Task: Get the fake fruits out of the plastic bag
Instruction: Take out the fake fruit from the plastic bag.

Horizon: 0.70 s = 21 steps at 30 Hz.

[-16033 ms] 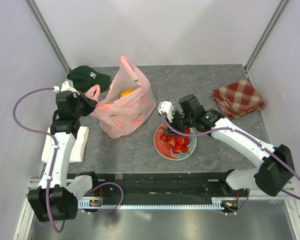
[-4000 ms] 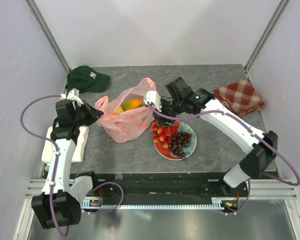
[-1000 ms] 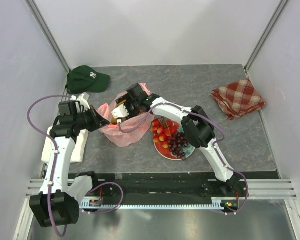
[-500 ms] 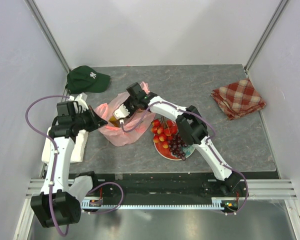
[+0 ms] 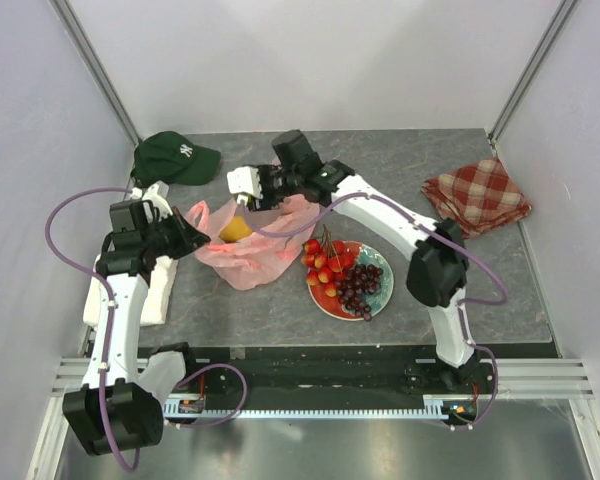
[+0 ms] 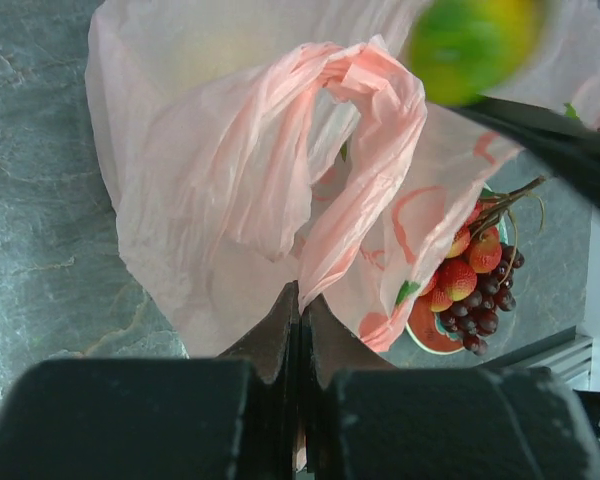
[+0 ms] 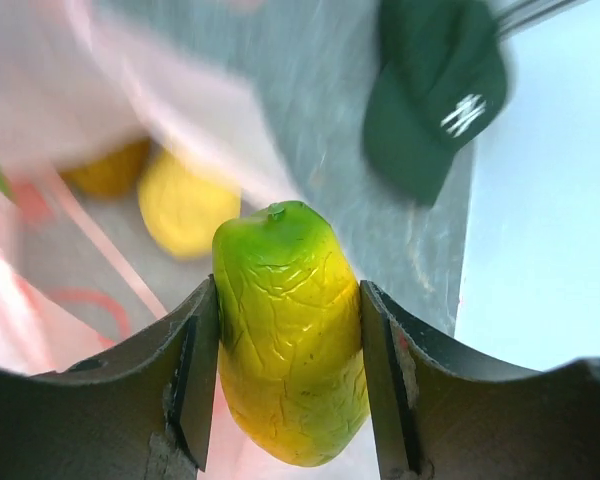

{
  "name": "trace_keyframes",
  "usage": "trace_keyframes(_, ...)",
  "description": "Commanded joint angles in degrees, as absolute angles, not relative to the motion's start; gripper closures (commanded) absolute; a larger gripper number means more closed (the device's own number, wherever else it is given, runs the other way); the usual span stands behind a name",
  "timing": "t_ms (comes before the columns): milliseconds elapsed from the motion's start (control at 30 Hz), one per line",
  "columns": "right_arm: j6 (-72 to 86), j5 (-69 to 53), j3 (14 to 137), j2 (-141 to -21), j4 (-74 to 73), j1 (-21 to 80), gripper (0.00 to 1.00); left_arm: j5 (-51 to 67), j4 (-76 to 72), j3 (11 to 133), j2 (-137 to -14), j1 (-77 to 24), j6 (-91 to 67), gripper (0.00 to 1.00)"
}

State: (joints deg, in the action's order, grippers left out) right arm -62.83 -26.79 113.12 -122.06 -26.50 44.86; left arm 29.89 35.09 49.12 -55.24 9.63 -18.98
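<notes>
The pink plastic bag [image 5: 255, 252] lies left of centre, and my left gripper [image 5: 187, 240] is shut on one of its handle loops [image 6: 365, 190]. In the left wrist view the jaws [image 6: 300, 305] pinch the twisted pink film. My right gripper [image 5: 242, 198] hangs over the bag's mouth, shut on a green-and-yellow fake fruit [image 7: 288, 385] held between both fingers [image 7: 195, 370]. Below it, inside the bag, lie a yellow lemon [image 7: 185, 205] and an orange-yellow fruit [image 7: 108, 170]. Red berries [image 5: 325, 265] and dark grapes [image 5: 358, 287] rest on the red plate [image 5: 323, 299].
A dark green cap [image 5: 176, 157] lies at the back left, just behind the bag. A red-checked folded cloth [image 5: 477, 197] sits at the back right. A white block [image 5: 162, 290] lies under the left arm. Grey walls close in the table's sides.
My right gripper has closed on the green-and-yellow fruit inside the bag and lifted it up and back, out of the bag's mouth. The left gripper keeps its hold on the handle.
</notes>
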Motion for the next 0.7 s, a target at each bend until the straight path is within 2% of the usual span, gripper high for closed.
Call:
trace_keyframes(0,-37.7,-36.9,111.8,-116.3,-26.5,44.7,0.67,28.6,31.1,50.7,-55.3,10.1,-19.9,0.97)
trace_keyframes(167,-21.5,-43.1,109.1,-114.7,-25.8,43.9,0.68,29.0,29.9,51.9,-56.4,10.0,-20.6,0.97)
trace_keyframes(367,-11.0,-40.0,111.7,-112.6,-24.0,41.5,0.71,29.2,29.2,52.7,-57.2,10.1,-20.7,0.97)
trace_keyframes(667,-15.1,-35.2,114.5,-99.9,-35.5,31.7,0.71,28.9,28.0,51.5,-56.7,10.1,-21.1,0.96)
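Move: The mango is already in my right fingers. The plate it goes to lies about 20 cm back and 21 cm to the right, some 19 cm below. On the plate, the strawberries are roughly 17 cm back and 17 cm right of my hand, the grapes about 22 cm back and 23 cm right. The yellow fruit in the bag is about 7 cm back, 5 cm left, 16 cm below. From my left hand the plate is some 32 cm right and 8 cm back, 18 cm below. My right hand keeps its grip on the mango and rolls some 50 degrees about its own fingers, which stay pointing left and down. I draw it up and back over the bag first, dip slightly, then swing right and forward again, still climbing, to end about 9 cm higher and 7 cm farther right. My left hand keeps pinching the bag handle and eases forward about 2 cm. ##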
